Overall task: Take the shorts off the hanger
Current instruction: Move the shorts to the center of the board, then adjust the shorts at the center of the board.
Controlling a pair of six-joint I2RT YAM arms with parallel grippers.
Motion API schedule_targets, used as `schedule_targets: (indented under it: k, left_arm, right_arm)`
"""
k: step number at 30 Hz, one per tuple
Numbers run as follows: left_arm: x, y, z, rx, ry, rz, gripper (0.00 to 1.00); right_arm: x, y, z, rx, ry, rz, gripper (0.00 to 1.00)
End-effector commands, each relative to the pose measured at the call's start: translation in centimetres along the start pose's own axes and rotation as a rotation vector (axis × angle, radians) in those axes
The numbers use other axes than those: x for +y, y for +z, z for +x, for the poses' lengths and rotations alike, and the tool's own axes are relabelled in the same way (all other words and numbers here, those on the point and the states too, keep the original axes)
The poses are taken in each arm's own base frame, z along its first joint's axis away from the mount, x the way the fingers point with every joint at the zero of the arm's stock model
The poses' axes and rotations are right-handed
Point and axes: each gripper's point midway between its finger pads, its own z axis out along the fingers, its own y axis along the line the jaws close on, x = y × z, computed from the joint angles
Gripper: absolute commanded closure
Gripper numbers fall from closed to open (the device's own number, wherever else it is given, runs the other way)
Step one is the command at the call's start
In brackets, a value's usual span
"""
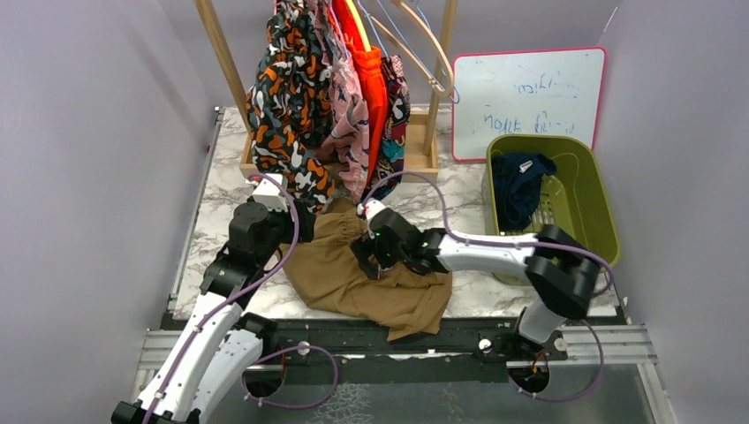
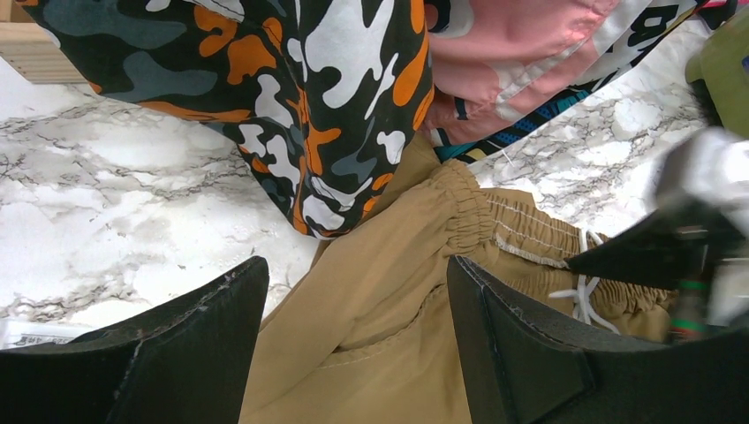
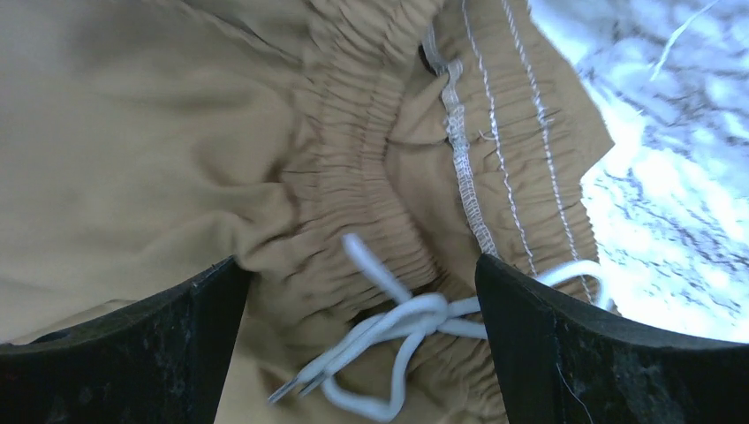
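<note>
A tan pair of shorts [image 1: 353, 278] lies crumpled on the marble table in front of the rack. My right gripper [image 1: 366, 258] hovers open over its elastic waistband [image 3: 371, 185], the white drawstring knot [image 3: 415, 316] loose between the jaws [image 3: 358, 262]. At the shorts' left edge my left gripper [image 1: 297, 212] is open, with tan cloth [image 2: 389, 309] below its gap [image 2: 356, 265] and nothing gripped. Blotch-print shorts [image 1: 287, 106], pink-print shorts [image 1: 349, 115], orange shorts [image 1: 371, 79] and multicolour shorts [image 1: 395, 124] hang from the rack. An empty wooden hanger [image 1: 424, 40] hangs at its right.
The wooden rack base [image 1: 422, 163] stands at the back of the table. A green bin [image 1: 590, 208] at the right holds navy shorts [image 1: 521, 185]. A whiteboard [image 1: 530, 97] leans behind it. Grey walls close both sides.
</note>
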Motion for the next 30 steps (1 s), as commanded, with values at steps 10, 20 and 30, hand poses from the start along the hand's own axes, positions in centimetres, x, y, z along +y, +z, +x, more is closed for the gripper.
schedule_targets:
  k: [10, 20, 30]
  left_arm:
    - [-0.3, -0.2, -0.8, -0.026, 0.008, 0.019, 0.24]
    - [-0.3, -0.2, -0.7, -0.023, 0.01, 0.017, 0.24]
    - [-0.3, -0.2, -0.8, -0.026, 0.01, 0.016, 0.24]
  right_arm:
    - [-4.3, 5.0, 15.3, 0.464, -0.067, 0.171, 0.11]
    - [-5.0, 2.5, 11.3, 0.256, -0.012, 0.209, 0.98]
    - [-2.7, -5.8, -1.2, -0.184, 0.029, 0.058, 0.99]
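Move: The brown shorts' waistband, by the white drawstring, lies nearly straight below the right hand's open fingers, about 7 cm down and 2 cm ahead. The hanging camouflage shorts' lower tip is some 11 cm ahead and 9 cm left of that hand, at about its height; the green basket stands roughly 33 cm to its right and 11 cm ahead. From the left hand, the waistband is about 12 cm right, 2 cm back and 19 cm below. The right fingers pinch the brown shorts' waistband beside the drawstring, after dropping about 7 cm with a slight forward drift and closing from wide open to nearly shut. Keeping the pinch, the hand drags the cloth some 5 cm right and a little back while rising about 6 cm, away from the camouflage shorts. ##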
